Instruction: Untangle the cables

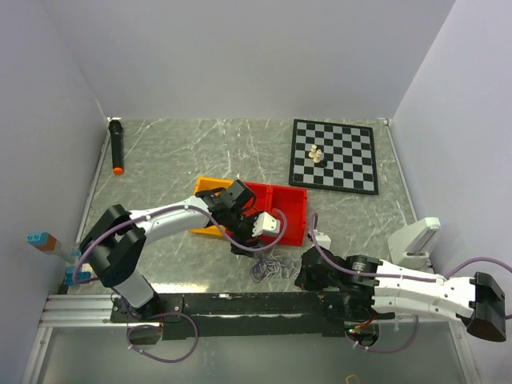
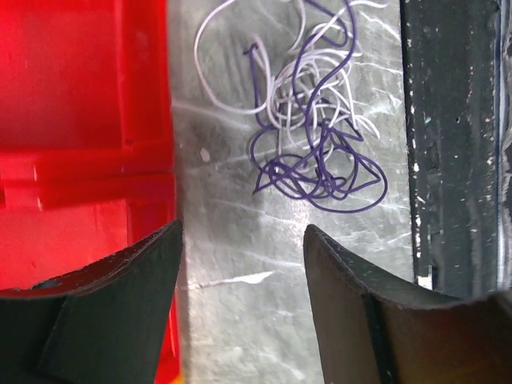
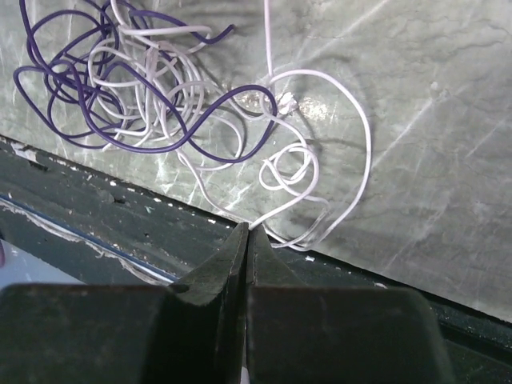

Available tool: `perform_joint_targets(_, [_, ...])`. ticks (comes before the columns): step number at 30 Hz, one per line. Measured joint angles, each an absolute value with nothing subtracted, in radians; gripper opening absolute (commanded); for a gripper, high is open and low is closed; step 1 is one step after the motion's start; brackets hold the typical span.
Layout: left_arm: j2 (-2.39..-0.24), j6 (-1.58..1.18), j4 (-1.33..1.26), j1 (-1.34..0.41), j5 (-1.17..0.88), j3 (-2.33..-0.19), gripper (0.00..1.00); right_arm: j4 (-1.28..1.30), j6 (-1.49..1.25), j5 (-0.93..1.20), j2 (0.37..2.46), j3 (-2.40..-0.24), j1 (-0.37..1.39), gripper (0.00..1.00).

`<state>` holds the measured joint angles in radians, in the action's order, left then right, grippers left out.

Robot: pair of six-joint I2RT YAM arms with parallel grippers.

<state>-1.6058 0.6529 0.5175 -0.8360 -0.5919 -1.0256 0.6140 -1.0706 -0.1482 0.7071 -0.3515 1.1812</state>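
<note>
The cables lie as a small clump of purple and white loops on the marble table, close to the black rail. In the left wrist view, purple cable and white cable curl together ahead of my left gripper, which is open with bare table between its fingers. My left gripper hovers just left of the clump, beside the red bin. My right gripper is shut on a white cable that comes out of its tips at the rail's edge. The purple cable lies farther left. My right gripper sits just right of the clump.
Red bins and a yellow bin stand behind the clump. A chessboard with small pieces lies at the back right. A black marker lies far left. A black rail runs along the near edge.
</note>
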Motion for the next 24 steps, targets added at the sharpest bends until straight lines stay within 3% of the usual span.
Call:
perform_joint_targets(5, [-1.630,0.720,0.524,-0.861,-0.611,-1.056,0.50,0.624,-1.084,-0.149,0.686,-0.351,1.165,0.00])
perform_joint_targets(16, [-1.682,0.821,0.557,-0.944,-0.633,-1.084,0.43,0.649,-1.084,-0.148,0.640,-0.351,1.122,0.00])
perform_joint_targets(24, [-1.687,0.826,0.541,-0.942,-0.621,-1.084,0.24,0.651,-1.080,-0.145,0.636,-0.351,1.114,0.00])
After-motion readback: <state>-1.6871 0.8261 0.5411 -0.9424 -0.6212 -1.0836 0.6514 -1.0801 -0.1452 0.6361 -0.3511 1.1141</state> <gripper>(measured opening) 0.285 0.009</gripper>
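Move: Above the forward-left edge of the tangle, the left hand has the purple cable's knot about 4 cm back, 4 cm to its right and 5 cm below; the white tangle lies roughly 9 cm right and 5 cm back, while the middle red bin's centre is about 12 cm ahead and 1 cm right. The right hand already grips a white strand; the white tangle lies some 6 cm ahead and 6 cm left of it, 2 cm lower, with the purple knot 5 cm ahead and 12 cm left. Easing right and then back, about 3 cm each way, and sinking slightly late on, the left hand comes in to the forward-left side of the purple knot, turning some 15 degrees clockwise while its fingers narrow around a purple strand without shutting. The right hand keeps its white strand pinched and shifts about 1 cm forward, right and up. ##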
